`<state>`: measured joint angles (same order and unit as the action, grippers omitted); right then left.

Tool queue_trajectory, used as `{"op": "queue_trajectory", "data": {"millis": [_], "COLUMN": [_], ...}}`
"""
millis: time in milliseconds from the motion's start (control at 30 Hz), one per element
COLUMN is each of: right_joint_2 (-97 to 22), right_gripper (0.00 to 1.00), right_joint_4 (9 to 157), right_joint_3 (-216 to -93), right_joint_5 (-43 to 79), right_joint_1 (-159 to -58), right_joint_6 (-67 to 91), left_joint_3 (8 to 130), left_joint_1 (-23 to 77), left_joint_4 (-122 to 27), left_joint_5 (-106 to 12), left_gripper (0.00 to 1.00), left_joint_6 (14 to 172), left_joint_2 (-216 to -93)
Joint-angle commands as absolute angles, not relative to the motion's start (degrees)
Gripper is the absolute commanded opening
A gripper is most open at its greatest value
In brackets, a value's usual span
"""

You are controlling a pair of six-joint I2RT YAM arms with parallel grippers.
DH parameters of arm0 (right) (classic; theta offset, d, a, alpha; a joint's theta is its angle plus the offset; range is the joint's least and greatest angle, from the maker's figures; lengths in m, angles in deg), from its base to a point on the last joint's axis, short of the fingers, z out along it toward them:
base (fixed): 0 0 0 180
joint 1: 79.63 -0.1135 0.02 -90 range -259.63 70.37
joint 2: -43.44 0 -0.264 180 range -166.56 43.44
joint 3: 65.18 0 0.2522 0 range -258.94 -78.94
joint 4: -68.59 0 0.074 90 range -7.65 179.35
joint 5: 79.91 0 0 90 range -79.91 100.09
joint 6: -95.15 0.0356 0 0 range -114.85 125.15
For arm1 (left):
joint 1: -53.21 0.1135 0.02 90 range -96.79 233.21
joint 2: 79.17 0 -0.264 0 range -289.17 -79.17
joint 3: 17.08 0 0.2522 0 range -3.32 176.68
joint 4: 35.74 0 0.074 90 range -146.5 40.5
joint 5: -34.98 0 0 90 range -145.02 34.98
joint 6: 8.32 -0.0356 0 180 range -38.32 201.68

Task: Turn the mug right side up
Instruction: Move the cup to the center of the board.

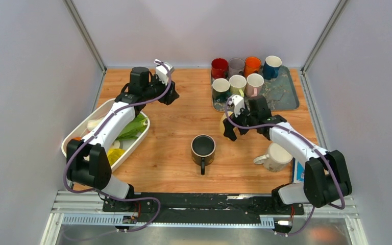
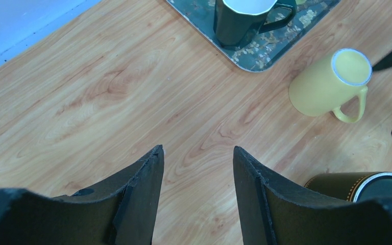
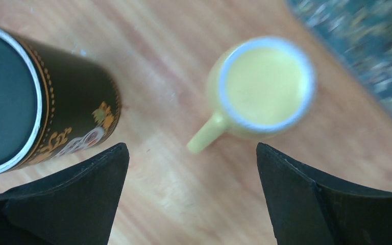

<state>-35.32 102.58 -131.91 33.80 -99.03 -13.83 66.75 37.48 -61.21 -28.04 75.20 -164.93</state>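
A pale yellow mug stands upside down on the wooden table, its flat white-ringed base facing up and its handle pointing toward me. My right gripper hovers open just above it, with nothing between its fingers. From overhead the right gripper covers most of the yellow mug. The left wrist view shows the yellow mug off to the right. My left gripper is open over bare wood, and from overhead the left gripper is left of centre, toward the back of the table.
A black mug stands upside down mid-table, close to the left of the yellow one. A white mug lies near the right arm. A patterned tray at the back right holds several upright mugs. A white basket of vegetables sits at the left.
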Motion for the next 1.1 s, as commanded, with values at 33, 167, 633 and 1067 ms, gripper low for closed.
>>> {"op": "queue_trajectory", "data": {"millis": [33, 167, 633, 1067], "right_joint_2": [-32.6, -34.7, -44.4, -44.7], "right_gripper": [1.0, 0.97, 0.89, 0.73], "right_joint_4": [98.7, 98.2, 89.6, 89.1], "right_joint_3": [-128.3, -128.6, -128.3, -124.8], "right_joint_5": [27.8, 21.4, 24.8, 29.0], "right_joint_1": [-100.8, -100.8, -97.6, -96.5], "right_joint_6": [-4.0, -0.5, 0.4, -7.8], "left_joint_3": [69.6, 68.7, 64.5, 66.0], "left_joint_1": [37.2, 37.3, 37.2, 37.2], "left_joint_4": [-58.9, -58.6, -57.5, -57.6], "left_joint_5": [-26.8, -27.1, -28.8, -28.9], "left_gripper": [0.6, 0.6, 0.6, 0.6], "left_joint_6": [75.6, 75.7, 74.3, 74.4], "left_joint_2": [-165.5, -164.8, -160.7, -162.5]}}
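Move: The upside-down yellow mug stands about 6 cm ahead of the right hand and 3 cm to its left, its middle some 6 cm lower. The black mug is 12 cm to the hand's left and 2 cm back, while the big cream mug is 15 cm right and 5 cm back. On the tray the dark green mug lies 19 cm ahead and 5 cm left. From the left hand the yellow mug is about 19 cm right, 2 cm back and 17 cm below. Down some 7 cm in all, the right hand first dips with a short pull back, then eases forward and a little right, sinking beside the yellow mug's handle. The wrist turns about 15 degrees clockwise and tips slightly further down. The wide-open fingers close by about a quarter, bringing the handle between their tips, close to the one on the black mug's side. ##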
